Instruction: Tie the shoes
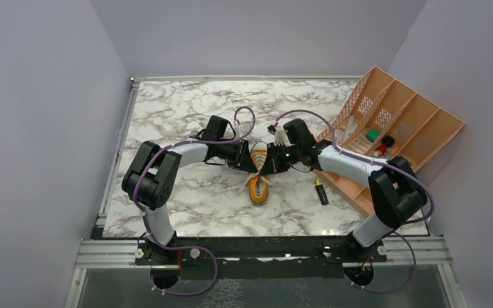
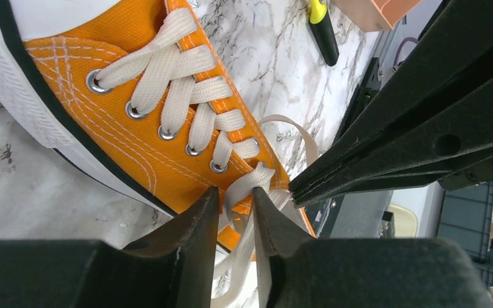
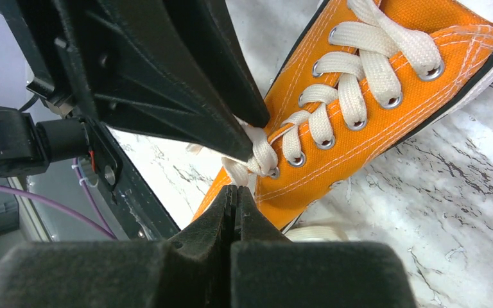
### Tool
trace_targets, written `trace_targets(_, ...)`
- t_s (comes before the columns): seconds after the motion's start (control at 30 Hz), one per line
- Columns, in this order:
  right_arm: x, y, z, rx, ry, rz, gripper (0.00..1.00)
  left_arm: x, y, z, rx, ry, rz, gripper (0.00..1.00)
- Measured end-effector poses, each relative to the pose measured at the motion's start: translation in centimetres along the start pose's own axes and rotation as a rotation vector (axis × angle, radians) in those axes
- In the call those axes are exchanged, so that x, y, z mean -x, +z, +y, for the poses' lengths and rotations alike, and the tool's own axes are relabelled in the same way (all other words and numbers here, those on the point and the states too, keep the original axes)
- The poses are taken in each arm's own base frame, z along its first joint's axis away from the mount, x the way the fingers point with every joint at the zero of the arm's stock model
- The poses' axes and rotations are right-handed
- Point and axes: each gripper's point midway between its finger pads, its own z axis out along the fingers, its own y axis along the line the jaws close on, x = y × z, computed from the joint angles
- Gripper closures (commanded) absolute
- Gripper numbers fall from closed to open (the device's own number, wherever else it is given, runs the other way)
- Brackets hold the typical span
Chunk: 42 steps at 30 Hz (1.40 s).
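Note:
The orange sneaker (image 1: 259,187) lies in the middle of the marble table, its white toe cap toward the far edge. Both grippers meet over the top of its white laces (image 2: 186,96). My left gripper (image 2: 236,200) has its fingers narrowly apart with a lace loop loosely between them, just past the last eyelets. My right gripper (image 3: 237,189) is shut, its tips pinching a lace strand beside the knot area. The shoe (image 3: 372,147) fills only part of the right wrist view. In the top view the left gripper (image 1: 255,163) and the right gripper (image 1: 271,168) almost touch.
A peach slotted rack (image 1: 391,128) lies tilted at the right, holding a green and a red item. A black marker with a yellow cap (image 1: 321,191) lies between the shoe and the rack; it also shows in the left wrist view (image 2: 324,29). Walls enclose the table.

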Motion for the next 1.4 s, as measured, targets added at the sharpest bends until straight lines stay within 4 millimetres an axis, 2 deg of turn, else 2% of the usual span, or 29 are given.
trace_targets(0.13,0.0,0.0,0.0,0.000,0.006,0.000,0.99,0.0,0.0,-0.1,-0.007,0.011,0.002,0.80)
trace_targets(0.2,0.0,0.0,0.1,-0.001,0.017,0.000,0.99,0.2,0.0,-0.1,-0.009,0.016,0.000,0.88)
trace_targets(0.23,0.0,0.0,0.1,-0.001,0.023,-0.001,0.99,0.2,0.0,-0.2,-0.010,0.018,-0.002,0.89)
trace_targets(0.6,-0.2,-0.1,0.1,-0.009,0.131,-0.045,0.99,1.3,-0.7,-1.8,-0.028,0.052,-0.043,0.91)
trace_targets(1.03,1.0,0.3,-0.4,-0.038,0.209,-0.112,0.99,0.4,-1.1,-2.2,-0.031,0.026,-0.044,0.93)
trace_targets(1.4,1.5,1.6,-1.0,-0.037,0.251,-0.116,0.99,0.1,-0.8,-2.6,-0.036,0.024,-0.034,0.93)
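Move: The lace crossing at the top of the lacing is right at the left fingertips, about 1 cm to their right and 1 cm below. From that hand the white toe cap lies some 8 cm ahead and 1 cm right, the shoe's opening about 6 cm back and 1 cm right. From the closed right fingertips, the same lace crossing is about 1 cm to the left, and the marker roughly 20 cm right, 7 cm back and 6 cm lower. The left fingers close on the lace at the crossing, pinching it, and lift it about 2.5 cm, then ease roughly 1 cm back. The right fingers stay shut against the lace beside them, first nearly in place; the hand then turns some 15 degrees clockwise while edging about 2 cm forward and 1 cm down and left. ##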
